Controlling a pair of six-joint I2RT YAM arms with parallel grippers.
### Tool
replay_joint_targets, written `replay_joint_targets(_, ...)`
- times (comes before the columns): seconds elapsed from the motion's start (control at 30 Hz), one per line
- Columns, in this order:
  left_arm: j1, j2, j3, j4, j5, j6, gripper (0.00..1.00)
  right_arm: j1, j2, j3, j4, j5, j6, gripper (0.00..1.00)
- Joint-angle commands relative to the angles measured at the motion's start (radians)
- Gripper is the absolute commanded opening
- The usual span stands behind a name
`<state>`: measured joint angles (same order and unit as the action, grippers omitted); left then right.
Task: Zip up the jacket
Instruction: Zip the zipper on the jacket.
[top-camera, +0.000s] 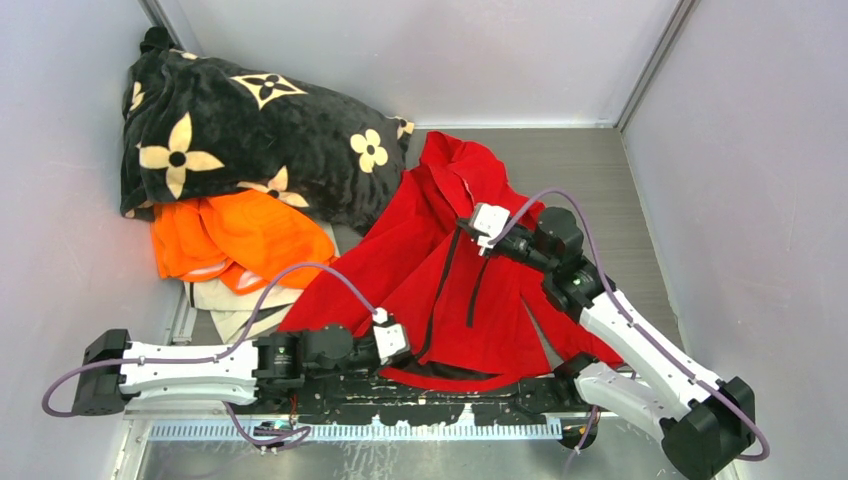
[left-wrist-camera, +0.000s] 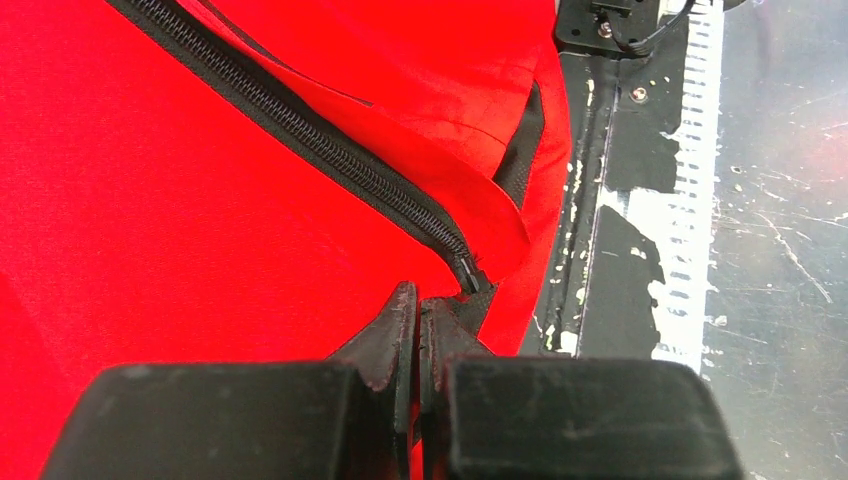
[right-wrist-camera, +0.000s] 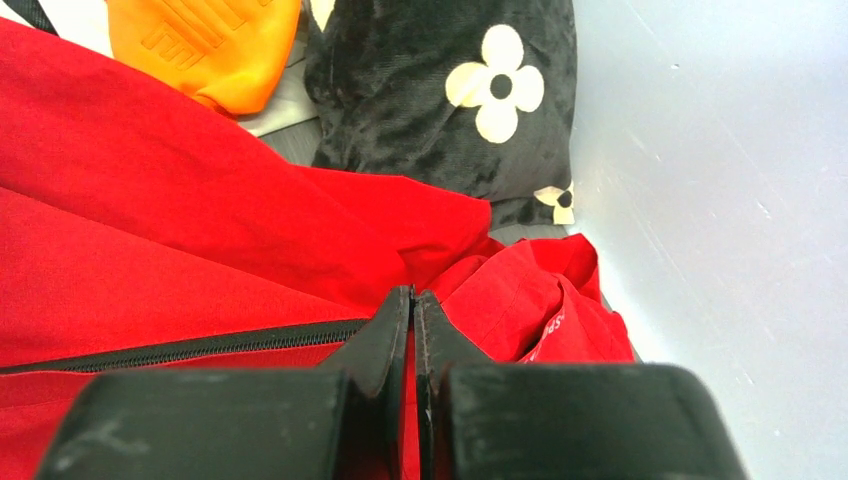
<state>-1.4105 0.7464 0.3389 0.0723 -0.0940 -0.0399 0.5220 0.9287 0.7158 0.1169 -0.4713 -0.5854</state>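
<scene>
The red jacket (top-camera: 420, 250) lies spread over the middle of the table, collar toward the back wall. Its dark zip (top-camera: 440, 295) runs from the chest down to the hem. My left gripper (top-camera: 408, 345) is at the near hem, shut on the jacket's edge right beside the zip's bottom end (left-wrist-camera: 470, 275); in the left wrist view the left gripper (left-wrist-camera: 418, 300) shows jaws pressed together. My right gripper (top-camera: 468, 228) is at the upper chest. In its wrist view the right gripper (right-wrist-camera: 413, 296) is shut on red cloth where the zip (right-wrist-camera: 200, 345) reaches it. The slider is hidden.
A black flower-patterned blanket (top-camera: 240, 130) is heaped in the back left corner. An orange garment (top-camera: 235, 235) and a white cloth (top-camera: 235, 305) lie under its near edge. Grey walls stand on three sides. A black-taped strip (top-camera: 400, 390) borders the table's near edge.
</scene>
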Motion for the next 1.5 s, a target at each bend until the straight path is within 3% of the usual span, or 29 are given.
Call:
replay_joint_targets(0.0,-0.045,-0.018,0.031,-0.046,-0.096,0.058,0.0,-0.012,-0.084,0.04,0.124,0.064,-0.019,0.01)
replay_joint_targets(0.2,-0.117,-0.034,0.026,-0.052,-0.316,0.127,0.0,-0.012,-0.144,-0.036,0.118,0.12,-0.022,0.01)
replay_joint_targets(0.5,-0.127,-0.092,0.006,-0.092,-0.393,0.146,0.0,-0.013,-0.203,-0.142,0.162,0.247,0.008,0.01)
replay_joint_targets(0.67,-0.127,-0.078,-0.033,-0.047,-0.325,0.136,0.0,-0.013,-0.243,-0.181,0.152,0.265,0.033,0.01)
replay_joint_targets(0.77,-0.125,-0.042,-0.042,-0.012,-0.279,0.087,0.2,-0.013,-0.26,-0.198,0.129,0.24,0.06,0.01)
replay_joint_targets(0.93,-0.124,-0.072,-0.002,-0.016,-0.36,-0.039,0.58,-0.013,-0.287,-0.222,0.093,0.188,0.096,0.01)
replay_joint_targets(1.07,-0.09,-0.141,0.059,-0.019,-0.429,-0.093,0.76,-0.011,-0.317,-0.242,0.065,0.148,0.11,0.01)
replay_joint_targets(1.23,0.069,-0.074,0.127,0.083,-0.341,-0.188,0.82,-0.012,-0.346,-0.27,0.053,0.115,0.126,0.01)
replay_joint_targets(1.37,0.235,0.114,0.223,0.173,-0.195,-0.323,0.81,-0.011,-0.359,-0.277,0.041,0.098,0.129,0.01)
replay_joint_targets(1.47,0.299,0.274,0.324,0.176,-0.122,-0.385,0.8,-0.011,-0.374,-0.278,0.027,0.082,0.13,0.01)
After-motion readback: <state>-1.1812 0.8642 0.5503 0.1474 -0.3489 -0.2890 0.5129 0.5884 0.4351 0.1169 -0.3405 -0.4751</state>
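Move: The left gripper already pinches the jacket's hem at the zipper's lower end. From it, the zipper slider, still held in the right fingers, lies about 22 cm ahead, 8 cm to the right and some 10 cm higher. The slider sits right at the right hand's own point. From that hand the collar is roughly 13 cm ahead, 1 cm left and 14 cm lower, and the black pocket strip 12 cm back, 3 cm right and 12 cm lower. Ease the left gripper, still pinching the hem, about 4 cm forward and left, then dip it some 3 cm while opening it wide to let go. Lift away and sweep it forward towards the right gripper, turning about 30 degrees counter-clockwise. Meanwhile keep the right fingers shut on the slider and bring them right, down and back, away from the collar. ##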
